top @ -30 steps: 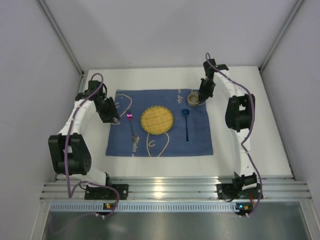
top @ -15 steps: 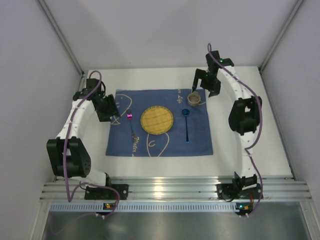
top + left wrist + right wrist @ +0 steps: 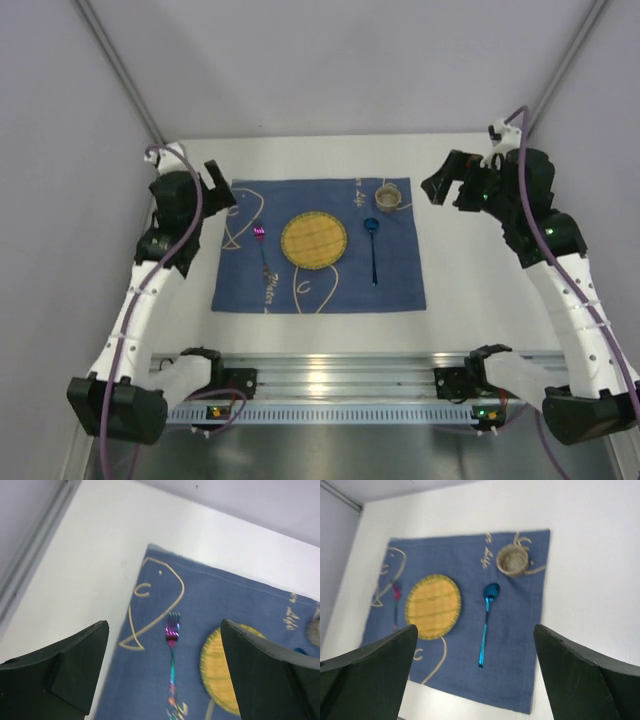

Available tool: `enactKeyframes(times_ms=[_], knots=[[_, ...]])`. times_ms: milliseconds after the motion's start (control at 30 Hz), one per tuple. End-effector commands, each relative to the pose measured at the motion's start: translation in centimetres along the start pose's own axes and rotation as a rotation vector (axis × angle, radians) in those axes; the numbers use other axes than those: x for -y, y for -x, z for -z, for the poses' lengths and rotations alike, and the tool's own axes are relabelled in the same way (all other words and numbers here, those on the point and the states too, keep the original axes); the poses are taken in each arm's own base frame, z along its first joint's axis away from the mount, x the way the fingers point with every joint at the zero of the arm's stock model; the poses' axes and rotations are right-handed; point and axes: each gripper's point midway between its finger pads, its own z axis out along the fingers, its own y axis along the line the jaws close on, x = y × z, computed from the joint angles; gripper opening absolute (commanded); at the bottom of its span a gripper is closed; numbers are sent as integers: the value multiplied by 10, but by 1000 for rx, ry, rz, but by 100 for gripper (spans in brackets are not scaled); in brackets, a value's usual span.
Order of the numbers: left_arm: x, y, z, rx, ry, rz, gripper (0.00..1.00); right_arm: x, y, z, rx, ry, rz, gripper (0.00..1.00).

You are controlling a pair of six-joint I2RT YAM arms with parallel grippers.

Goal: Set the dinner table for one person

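Observation:
The white dinner table (image 3: 480,280) carries a blue cloth mat (image 3: 400,285). On the mat lie a round yellow woven plate (image 3: 314,240), a pink-teal fork (image 3: 263,252) left of it and a blue spoon (image 3: 373,252) right of it. A small tan cup (image 3: 388,196) stands at the mat's far right corner. My left gripper (image 3: 218,184) hovers open and empty over the mat's far left corner, and its wrist view shows the fork (image 3: 171,650) below. Off the mat's right edge, my right gripper (image 3: 447,182) is raised, open and empty, with the spoon (image 3: 486,622) and cup (image 3: 512,560) to its left.
Grey walls close in the table on the left, back and right. An aluminium rail (image 3: 330,375) with both arm bases runs along the near edge. Bare white tabletop surrounds the mat on all sides.
The right gripper has left the cup, opened and pulled up and away to the right. The left gripper has opened and drawn back from beside the fork toward the far left.

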Motion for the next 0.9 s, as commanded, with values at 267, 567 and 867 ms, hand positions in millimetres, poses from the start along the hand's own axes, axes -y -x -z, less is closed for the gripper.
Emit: enactKeyframes(times_ms=[267,567,867], knots=[[-74,-133,-56,255,34,-369,99,64,-76,6,-20,-204,108,100],[-68,-153,-115,126,-77,-280,97,79,-85,37,59,-261,109,100],[-70,-164,-110,207,-168,-251,98,66,-93,32,90,-184,-5,100]])
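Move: The left hand hangs about 28 cm above the table; the fork lies some 3 cm back and 8 cm right, the placemat's left edge roughly below, and the plate about 1 cm ahead and 18 cm right. From the right hand, the cup stands about 17 cm ahead, 5 cm left and 31 cm below; the spoon is 3 cm ahead and 8 cm left, the plate 5 cm ahead and 20 cm left, both roughly 34 cm down. Open left hand sinks some 24 cm beside the fork; open right hand descends about 10, backing off rightward. ##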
